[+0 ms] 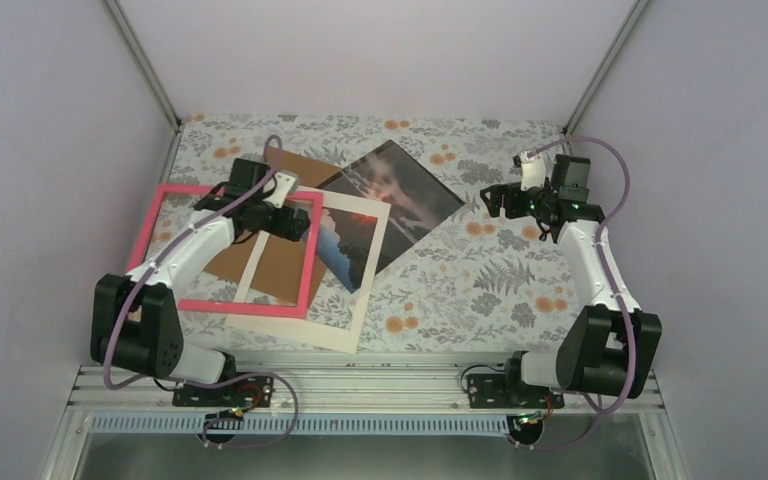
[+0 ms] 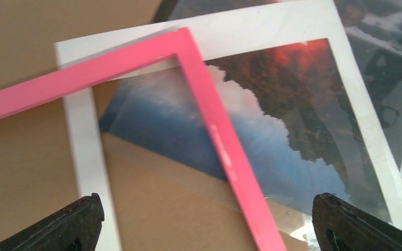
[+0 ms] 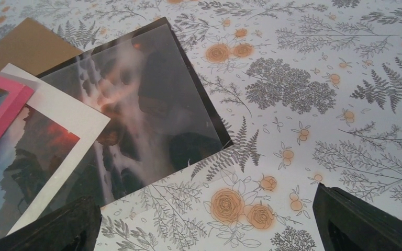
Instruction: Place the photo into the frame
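Note:
The photo (image 1: 405, 195), a dark glossy sunset print, lies tilted at mid-table, its lower left part under a white card mat (image 1: 360, 300). The pink frame (image 1: 230, 305) lies flat on the left, overlapping the mat and a brown board (image 1: 280, 265). My left gripper (image 1: 285, 222) hovers open over the frame's far right corner (image 2: 186, 44); between its fingers (image 2: 78, 225) I see the pink bar, the mat (image 2: 84, 151) and the photo (image 2: 293, 104) in the mat's window. My right gripper (image 1: 495, 200) is open above bare cloth just right of the photo (image 3: 152, 104), holding nothing.
A floral tablecloth (image 1: 480, 280) covers the table. Grey walls close in the left, back and right sides. The brown board (image 3: 31, 47) sticks out behind the mat (image 3: 68, 115) and frame (image 3: 0, 110). A metal rail (image 1: 360, 385) runs along the near edge.

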Motion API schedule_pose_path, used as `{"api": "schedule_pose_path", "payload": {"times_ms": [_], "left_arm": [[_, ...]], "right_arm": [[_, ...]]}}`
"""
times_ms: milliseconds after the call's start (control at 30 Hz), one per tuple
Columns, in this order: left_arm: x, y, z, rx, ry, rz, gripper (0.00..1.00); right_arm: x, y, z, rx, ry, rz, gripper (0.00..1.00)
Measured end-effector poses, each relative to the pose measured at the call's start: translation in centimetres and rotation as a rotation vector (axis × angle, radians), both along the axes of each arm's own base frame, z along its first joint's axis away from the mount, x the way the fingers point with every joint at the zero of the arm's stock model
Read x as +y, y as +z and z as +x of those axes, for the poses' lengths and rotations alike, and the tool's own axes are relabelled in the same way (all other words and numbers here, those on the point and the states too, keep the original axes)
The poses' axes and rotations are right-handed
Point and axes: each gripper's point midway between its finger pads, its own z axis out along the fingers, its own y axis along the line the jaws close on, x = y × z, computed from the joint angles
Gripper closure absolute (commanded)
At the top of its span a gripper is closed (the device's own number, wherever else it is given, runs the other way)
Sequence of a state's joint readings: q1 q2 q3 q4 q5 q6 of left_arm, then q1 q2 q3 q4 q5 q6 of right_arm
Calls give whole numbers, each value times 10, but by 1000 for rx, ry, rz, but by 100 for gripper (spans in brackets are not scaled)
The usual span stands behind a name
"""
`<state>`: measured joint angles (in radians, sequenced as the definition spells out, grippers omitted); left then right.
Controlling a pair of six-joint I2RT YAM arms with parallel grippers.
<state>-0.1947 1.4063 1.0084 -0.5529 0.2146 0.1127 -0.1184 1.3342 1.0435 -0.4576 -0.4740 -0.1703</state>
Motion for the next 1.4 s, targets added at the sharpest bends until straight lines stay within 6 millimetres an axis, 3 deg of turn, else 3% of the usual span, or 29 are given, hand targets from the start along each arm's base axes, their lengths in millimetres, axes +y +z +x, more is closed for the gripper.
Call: {"api": "schedule_pose_path", "payload": {"times_ms": [167,333,533,767,933,1033,1133,1400], "left_arm": [[-38,-24,-4,46,-66,17,6],[-59,-55,-7,105,-84,55,9],[-64,-91,-6,163,-55,114,18],[-54,-116,-1,188,8,177,33],[-57,-116,10,166,33,184,48],[-57,-115,19,147,49,194,49],[-56,-113,26,135,61,207,61],[-46,-106,23,159,83,266,76]], "right_arm": [[-4,-4,1,1,-24,-10,0],[-6,-6,0,3,-41,-17,0],[-9,-6,2,-5,-54,-29,0],[-10,-7,3,-2,-58,-32,0],[-10,-13,5,15,-57,-30,0],[-10,-18,6,28,-55,-28,0],[-9,-21,6,36,-50,-22,0],[1,-12,9,-7,-1,12,0]]}}
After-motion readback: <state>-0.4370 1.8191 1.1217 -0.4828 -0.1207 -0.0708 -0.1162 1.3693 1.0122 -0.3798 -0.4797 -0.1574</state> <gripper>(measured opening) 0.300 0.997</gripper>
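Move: The frame's right bar, at the spot to be gripped, lies about 6 cm to the left hand's right, 2 cm ahead and roughly 11 cm below it. At much the same depth, the photo's middle is some 20 cm right and 9 cm ahead, the white mat's about 5 cm right and 5 cm back, the brown board's some 4 cm left and 7 cm ahead. From the right hand, that spot is about 38 cm left, level with it and 18 cm below. The frame's right bar is taken between the left fingers: the hand sinks about 11 cm while swinging some 6 cm right to straddle the bar, then slides 2 to 3 cm forward along it. The fingers close from wide open to about a third, coming against both sides of the bar, as the hand rolls about 15 degrees, its left side rising; last, it eases a centimetre left and up with the bar. ##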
